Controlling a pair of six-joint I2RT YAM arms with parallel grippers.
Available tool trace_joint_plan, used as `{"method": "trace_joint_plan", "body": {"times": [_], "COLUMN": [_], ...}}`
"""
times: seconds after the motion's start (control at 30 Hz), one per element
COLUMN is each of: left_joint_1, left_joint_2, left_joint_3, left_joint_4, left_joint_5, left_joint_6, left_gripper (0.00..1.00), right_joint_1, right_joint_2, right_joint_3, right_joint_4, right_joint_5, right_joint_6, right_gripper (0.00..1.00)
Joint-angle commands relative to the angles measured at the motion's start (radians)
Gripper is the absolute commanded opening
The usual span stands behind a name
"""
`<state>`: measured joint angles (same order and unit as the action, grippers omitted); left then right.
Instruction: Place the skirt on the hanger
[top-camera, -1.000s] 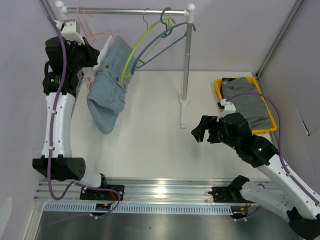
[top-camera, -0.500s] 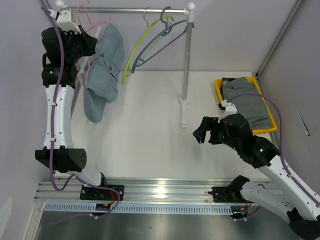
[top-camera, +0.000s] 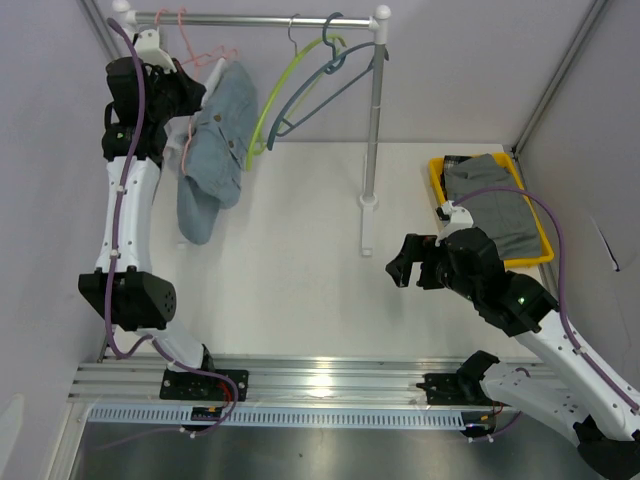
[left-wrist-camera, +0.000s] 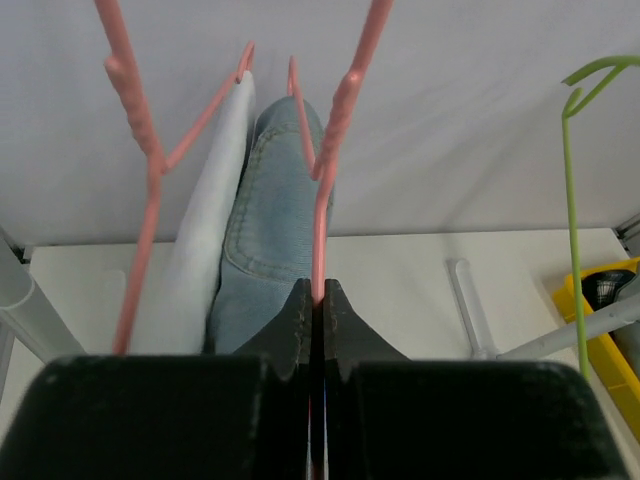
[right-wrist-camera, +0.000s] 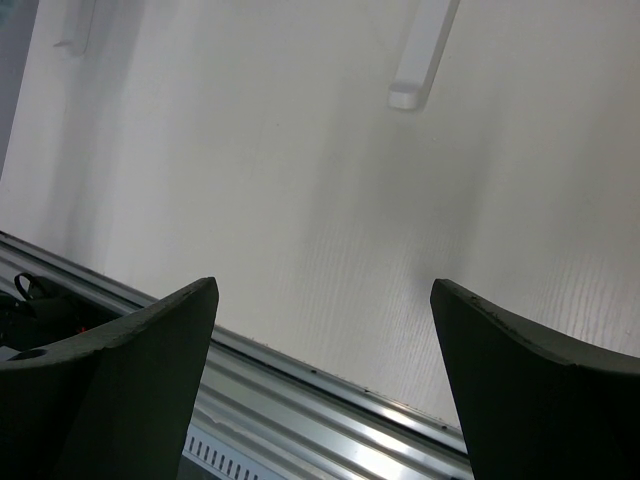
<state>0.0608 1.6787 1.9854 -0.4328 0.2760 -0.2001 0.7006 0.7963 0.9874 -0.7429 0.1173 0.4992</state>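
The denim skirt hangs clipped on a pink hanger at the left end of the rail. The hanger's hook reaches up to the rail; whether it rests on it I cannot tell. My left gripper is raised beside the skirt and shut on the hanger's thin pink wire. In the left wrist view the left gripper pinches that wire, with the skirt and its white lining just beyond. My right gripper hovers low over the table, open and empty; the right gripper has only bare tabletop between its fingers.
A green hanger and a grey-blue hanger hang from the rail's right part. The rail's upright post stands mid-table on a white foot. A yellow bin with grey folded clothes sits at the right.
My left arm moved the hanger and skirt slightly leftward and toward the rail, then shifted them slightly right. The right arm has stayed still and open.
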Motion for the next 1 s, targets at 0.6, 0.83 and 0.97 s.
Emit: {"method": "trace_joint_plan", "body": {"times": [0.6,0.83,0.97], "left_joint_1": [0.008,-0.007,-0.14], "left_joint_2": [-0.2,-0.338,-0.424], "left_joint_3": [0.032,-0.055,-0.128], "left_joint_4": [0.034,0.078,0.066], "left_joint_5": [0.015,0.078,0.057], "left_joint_6": [-0.012,-0.104,-0.101], "left_gripper": [0.68,0.7,0.7], "right_joint_1": [-0.018,-0.068,-0.282], "right_joint_2": [0.032,0.075,0.171], "right_joint_3": [0.011,0.037,0.108], "right_joint_4": [0.053,0.077,0.082], "right_joint_5": [0.013,0.021,-0.066], "right_joint_6": [-0.011,-0.001,-0.027], "right_gripper": [0.95,0.96,0.97]}}
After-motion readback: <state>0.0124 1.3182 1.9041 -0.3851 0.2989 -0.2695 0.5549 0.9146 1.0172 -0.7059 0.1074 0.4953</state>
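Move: The hook end of the pink hanger goes to the rail about 9 cm ahead of the left hand and some 10 cm above; this hand grips the hanger's near arm. The denim skirt hangs about 12 cm ahead, straight on, and 12 cm lower; the white garment is about 5 cm left of the skirt, level with it. The green hanger is about 17 cm right, 7 cm ahead. From the right hand, the skirt lies roughly 36 cm ahead, 38 cm left. The pink hanger with the skirt is let go: after the slightest dip forward and down, the left fingers open to about two thirds and come free of its near arm. The left hand then climbs and draws back from the hanger, about 13 cm each way, fingertips tilting up nearly 20 degrees, edging right at the end. Late on, the empty, open right hand moves about 4 cm forward, turning slightly clockwise. ##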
